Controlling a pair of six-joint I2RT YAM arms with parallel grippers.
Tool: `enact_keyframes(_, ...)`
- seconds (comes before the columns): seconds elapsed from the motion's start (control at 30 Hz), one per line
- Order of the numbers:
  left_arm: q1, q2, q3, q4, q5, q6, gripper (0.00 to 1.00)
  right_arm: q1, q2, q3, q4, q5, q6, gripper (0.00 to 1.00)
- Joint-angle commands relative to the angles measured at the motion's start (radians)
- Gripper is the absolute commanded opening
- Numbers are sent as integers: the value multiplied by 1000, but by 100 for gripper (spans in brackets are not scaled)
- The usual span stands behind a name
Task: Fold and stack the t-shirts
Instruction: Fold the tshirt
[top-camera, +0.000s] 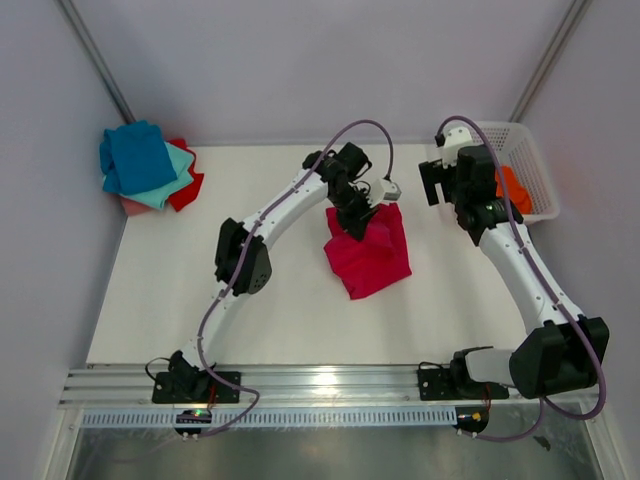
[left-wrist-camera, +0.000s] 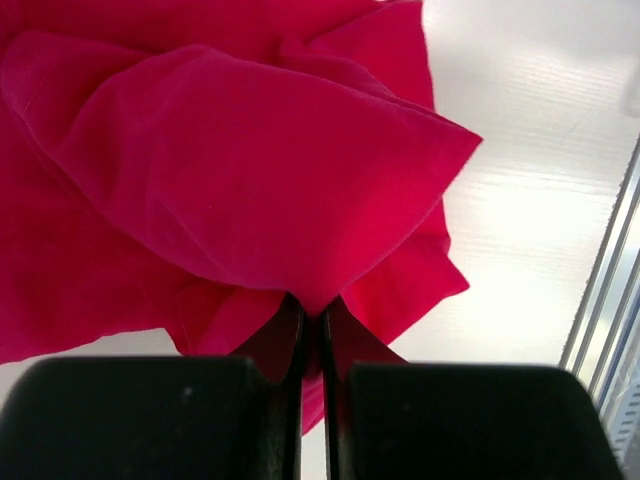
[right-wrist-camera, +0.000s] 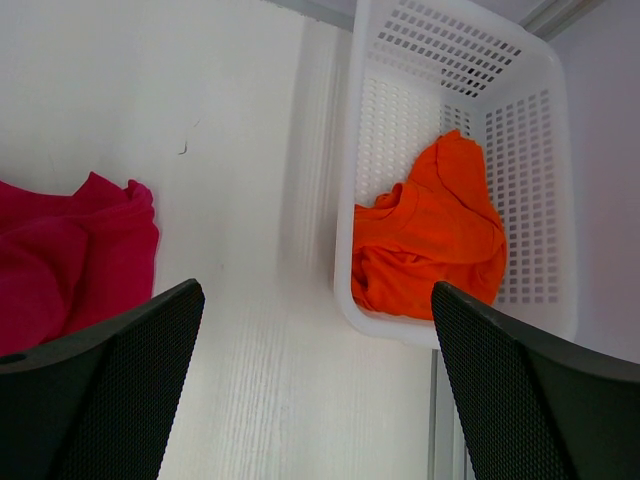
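Observation:
A crumpled crimson t-shirt (top-camera: 372, 255) (left-wrist-camera: 220, 170) (right-wrist-camera: 70, 250) hangs down onto the middle of the table, lifted at its upper edge. My left gripper (top-camera: 358, 222) (left-wrist-camera: 312, 320) is shut on a fold of that cloth. Blue (top-camera: 137, 155), teal (top-camera: 172, 178) and red (top-camera: 188, 183) t-shirts lie stacked at the far left corner. An orange t-shirt (top-camera: 513, 190) (right-wrist-camera: 430, 235) lies crumpled in the white basket (top-camera: 535, 175) (right-wrist-camera: 395, 130). My right gripper (top-camera: 433, 183) (right-wrist-camera: 318, 345) hovers open over bare table, left of the basket, holding nothing.
The basket stands at the far right against the wall. A metal rail (top-camera: 330, 385) runs along the near edge where the arm bases are bolted. Walls close in on the left, right and back.

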Motion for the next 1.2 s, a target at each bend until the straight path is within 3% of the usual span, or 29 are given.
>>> enact_keyframes(0.0,36,-10,11,50,49,42,0,3,-28,2,22,11,13,99)
enact_keyframes(0.13,70,26,-4,107,22,51,0,3,-24,-2,19,-9,25,99)
enact_keyframes(0.4,100,55,3,392,-121,45,0,3,16,-30,33,-20,20,99)
enact_keyframes(0.8,100,154,-4,458,-100,159,0,3,81,-41,23,-75,39,100)
enact_keyframes(1.17,100,154,-32,621,-181,133,0,1,121,-39,13,-109,60,99)
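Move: Ahead of the left hand, which already pinches the crimson t-shirt, that shirt's far edge lies about 12 cm farther out, roughly in line sideways and 11 cm below. The orange t-shirt is some 36 cm to that hand's right, 17 cm ahead and 9 cm lower. From the empty right hand the same far edge is about 21 cm left, 5 cm ahead and 24 cm below; the basket's middle is 14 cm ahead, 12 cm right and 20 cm lower. Carrying the pinched fold of the crimson t-shirt forward, the shut left fingers travel about 15 cm to the shirt's far edge, quickly at first, then creep on while sinking; they end 6 cm lower, tips swung some 20 degrees forward. The right hand, wide open, starts a little later and sinks about 6 cm beside the basket, drifting slightly left towards the shirt and tipping down a little. ##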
